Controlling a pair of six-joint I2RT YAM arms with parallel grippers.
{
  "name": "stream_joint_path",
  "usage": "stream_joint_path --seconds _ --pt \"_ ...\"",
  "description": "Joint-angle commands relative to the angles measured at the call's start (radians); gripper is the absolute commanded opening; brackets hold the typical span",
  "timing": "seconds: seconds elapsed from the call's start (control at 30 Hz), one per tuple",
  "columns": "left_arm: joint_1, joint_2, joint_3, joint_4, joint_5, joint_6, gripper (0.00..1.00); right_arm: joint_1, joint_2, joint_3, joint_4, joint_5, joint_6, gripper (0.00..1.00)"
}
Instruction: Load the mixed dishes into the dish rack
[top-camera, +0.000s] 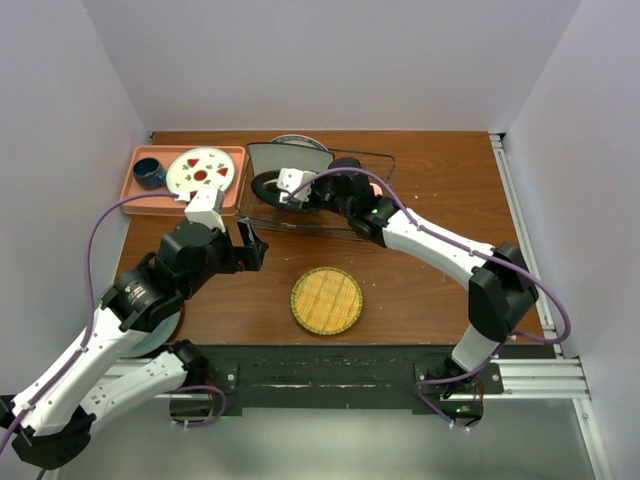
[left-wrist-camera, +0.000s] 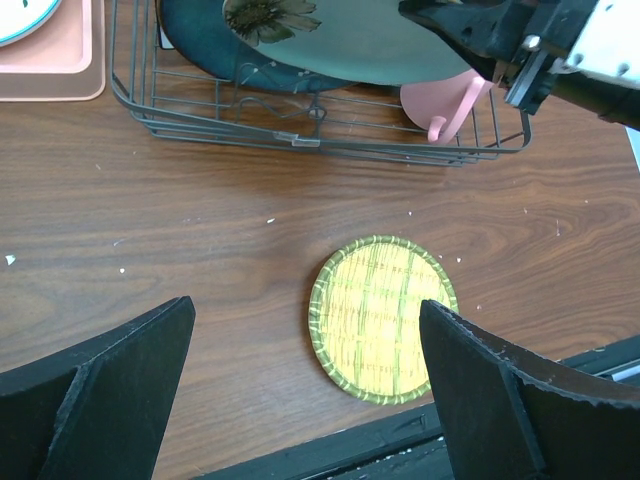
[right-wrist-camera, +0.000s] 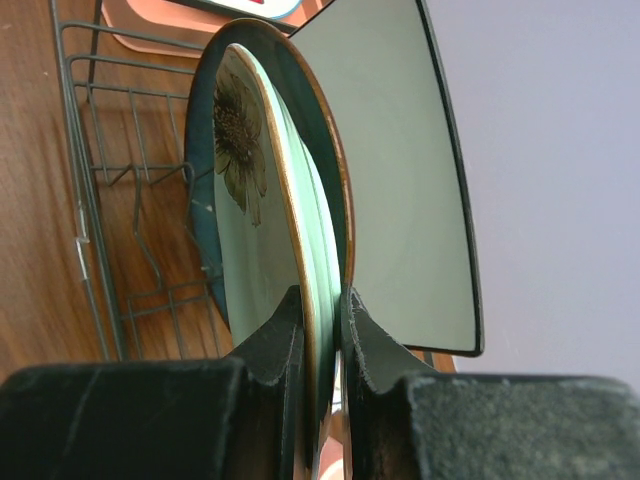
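The dish rack (top-camera: 365, 160) stands at the back of the table. My right gripper (right-wrist-camera: 322, 330) is shut on the rim of the pale green round plate (right-wrist-camera: 250, 230), which stands on edge inside the rack (right-wrist-camera: 90, 200). A dark blue round plate (right-wrist-camera: 400, 180) stands upright just behind it, with a white square plate behind that. In the left wrist view the green plate (left-wrist-camera: 350, 40) leans in the rack (left-wrist-camera: 300, 135) next to a pink mug (left-wrist-camera: 445, 100). My left gripper (top-camera: 250, 245) hovers open over bare table in front of the rack, with nothing between its fingers (left-wrist-camera: 120, 370).
A round woven yellow-green coaster (top-camera: 327, 300) lies near the front edge. A salmon-pink tray (top-camera: 140, 195) at the back left holds a white plate with red marks (top-camera: 203, 170) and a small dark blue cup (top-camera: 149, 173). A pale round dish (top-camera: 165, 328) shows partly under my left arm.
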Motion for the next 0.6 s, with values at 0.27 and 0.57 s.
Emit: stream_joint_path --seconds 0.27,0.57 --pt "0.006 -0.002 -0.013 0.039 0.005 0.012 1.00 -0.002 0.083 0.178 0.116 -0.085 -0.045 0.00" --pt "0.006 0.006 -0.019 0.043 0.005 0.015 1.00 -0.002 0.187 0.305 0.005 -0.013 0.036 0.00"
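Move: To the right hand's left, the rack slot that its green flower plate is headed for has its middle about 9 cm left, 3 cm ahead and 9 cm below. The dark blue plate stands just behind the slot, some 9 cm left and 6 cm ahead; the upright white board is roughly 9 cm ahead and 3 cm left. The pink mug sits about 18 cm to the right, level fore and aft. From the left hand, the slot is some 10 cm ahead, 8 cm right and 12 cm lower. Sliding the still-pinched green plate leftwards and lowering it together, the right hand travels about 4.5 cm left, 4 cm down and a little forward, easing the plate's lower part into the rack in front of the dark blue plate. The fingers keep their hold and the wrist tips slightly downward, some 5 degrees. ##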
